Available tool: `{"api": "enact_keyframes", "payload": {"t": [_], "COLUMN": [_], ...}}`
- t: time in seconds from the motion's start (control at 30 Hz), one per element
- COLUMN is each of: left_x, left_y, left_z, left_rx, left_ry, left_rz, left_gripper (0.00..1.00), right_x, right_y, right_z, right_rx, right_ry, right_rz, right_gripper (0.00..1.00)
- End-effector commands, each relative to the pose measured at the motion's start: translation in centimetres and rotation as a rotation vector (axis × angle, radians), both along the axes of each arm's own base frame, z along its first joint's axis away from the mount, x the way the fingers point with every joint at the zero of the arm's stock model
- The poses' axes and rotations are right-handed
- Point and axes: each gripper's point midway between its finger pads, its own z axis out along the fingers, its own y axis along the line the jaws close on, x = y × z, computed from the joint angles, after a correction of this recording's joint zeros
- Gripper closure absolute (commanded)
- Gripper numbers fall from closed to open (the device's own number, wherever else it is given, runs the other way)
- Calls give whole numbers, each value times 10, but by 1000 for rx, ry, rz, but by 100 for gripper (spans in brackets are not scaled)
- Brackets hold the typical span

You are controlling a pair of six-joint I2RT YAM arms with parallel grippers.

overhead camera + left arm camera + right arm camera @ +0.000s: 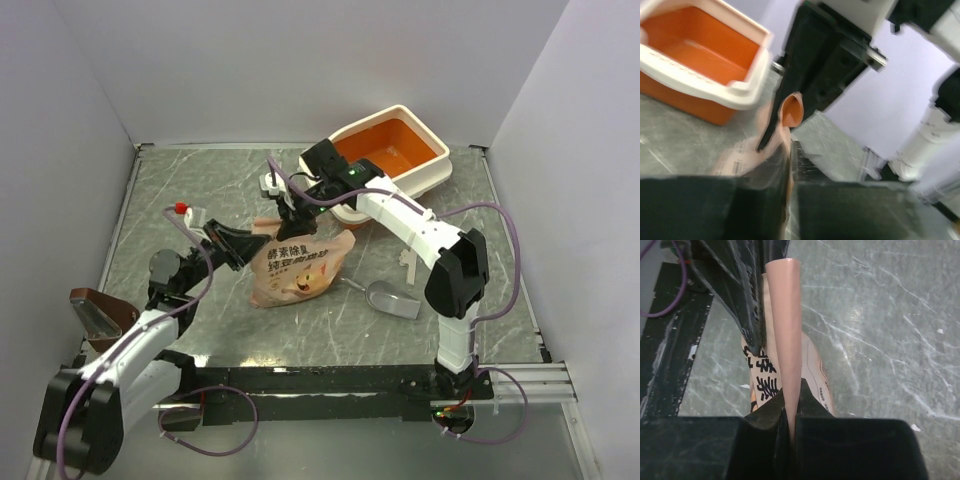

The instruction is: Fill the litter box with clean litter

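The litter box point(436, 172), orange inside with a cream rim, stands at the back right, and its orange floor point(700, 55) shows bare. No clean litter is in view. A pink-orange printed bag point(298, 268) lies mid-table. My left gripper point(252, 250) is opening at the bag's upper left edge, letting go of the paper point(788, 150). My right gripper point(300, 216) is shut on the bag's top edge, where a pink fold point(785, 315) rises from between the shut jaws point(790, 415). The two grippers stand close together.
A grey metal scoop point(392, 298) lies right of the bag. A brown object point(98, 315) sits at the table's left edge. A small white piece point(268, 183) lies to the right of the bag. White walls enclose the table on three sides.
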Motion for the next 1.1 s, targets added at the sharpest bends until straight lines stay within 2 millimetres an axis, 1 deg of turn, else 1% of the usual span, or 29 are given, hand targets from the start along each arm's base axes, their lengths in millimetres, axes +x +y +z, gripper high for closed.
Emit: {"api": "enact_keyframes", "payload": {"t": [0.0, 0.03, 0.07, 0.1, 0.13, 0.17, 0.2, 0.23, 0.27, 0.3, 0.33, 0.37, 0.4, 0.43, 0.47, 0.5, 0.53, 0.6, 0.63, 0.7, 0.8, 0.83, 0.87, 0.9, 0.93, 1.0, 1.03, 1.07], "left_x": [29, 33, 48, 49, 52, 54, 49, 47, 46, 40, 38, 36, 31, 28, 26, 22, 21, 17, 16, 14, 15, 15, 16, 16, 16, 17, 18, 18], "left_y": [33, 45, 68, 79, 90, 103, 109, 112, 117, 120, 122, 123, 125, 126, 128, 131, 132, 134, 135, 136, 135, 134, 133, 132, 131, 129, 129, 129], "left_z": [57, 63, 65, 63, 64, 67, 71, 73, 81, 80, 83, 81, 84, 83, 81, 84, 82, 84, 84, 85, 81, 80, 76, 74, 72, 66, 63, 62], "left_rx": [-18, -17, -19, 41, 54, 63, 88, 99, 100, 104, 99, 102, 90, 90, 93, 85, 87, 84, 89, 93, 104, 104, 107, 107, 108, 112, 114, 117], "left_ry": [-2, 37, 86, 158, 192, 216, 249, 257, 247, 257, 249, 248, 237, 237, 237, 223, 224, 215, 215, 213, 221, 226, 237, 241, 246, 260, 268, 273], "left_rz": [290, 367, 522, 584, 652, 727, 754, 766, 788, 799, 805, 807, 813, 816, 819, 830, 834, 843, 842, 846, 840, 837, 833, 830, 826, 815, 815, 813], "left_gripper": [63, 57, 53, 50, 46, 42, 41, 41, 41, 41, 40, 39, 39, 38, 38, 37, 37, 36, 35, 35, 34, 34, 34, 34, 34, 34, 34, 34], "right_x": [8, 19, 22, 27, 31, 34, 44, 40, 42, 45, 52, 54, 57, 64, 58, 57, 57, 51, 50, 48, 51, 53, 54, 54, 57, 56, 58, 58], "right_y": [5, 13, 16, 19, 24, 26, 21, 27, 27, 26, 22, 19, 15, 8, 8, 7, 1, -1, -2, -1, 9, 15, 19, 24, 31, 41, 48, 51], "right_z": [25, 41, 60, 70, 92, 100, 108, 125, 134, 141, 155, 160, 165, 178, 183, 189, 203, 212, 220, 221, 206, 179, 166, 136, 131, 113, 98, 94], "right_rx": [21, 69, 91, 84, 105, 103, 88, 115, 121, 122, 123, 109, 102, 105, 102, 110, 130, 134, 148, 141, 134, 83, 75, 23, 46, 35, 4, -1], "right_ry": [-105, -163, -200, -209, -242, -259, -285, -307, -325, -333, -379, -402, -423, -465, -476, -487, -509, -522, -529, -539, -495, -475, -442, -415, -397, -340, -324, -304], "right_rz": [-145, -194, -238, -317, -353, -392, -486, -505, -543, -596, -674, -723, -762, -834, -846, -863, -902, -912, -920, -934, -944, -937, -946, -929, -933, -925, -922, -928], "right_gripper": [100, 100, 100, 100, 100, 100, 100, 100, 100, 100, 100, 100, 100, 100, 100, 100, 100, 100, 100, 100, 100, 100, 100, 100, 100, 100, 100, 100]}}
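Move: Between the two grippers, which sit only a few centimetres apart, is the litter bag's top edge; the right hand has just closed on it and the left is about to leave. The bag's middle lies roughly 10 cm below both hands, some 3 cm back, about 7 cm right of the left hand and 6 cm right of the right one. From the right hand, the litter box is about 25 cm ahead and 27 right, the scoop 8 cm back and 26 right, both on the table. Letting go of the bag's top edge, the left fingers open wide as that hand swings about 13 cm left, rises, then sinks partway, turning some 45 degrees counter-clockwise. The right hand keeps its pinch on the edge and goes up and forward towards the litter box's depth, lifting about 9 cm before dropping back to end roughly 4 cm forward and 3 cm up, turning about 45 degrees clockwise. ##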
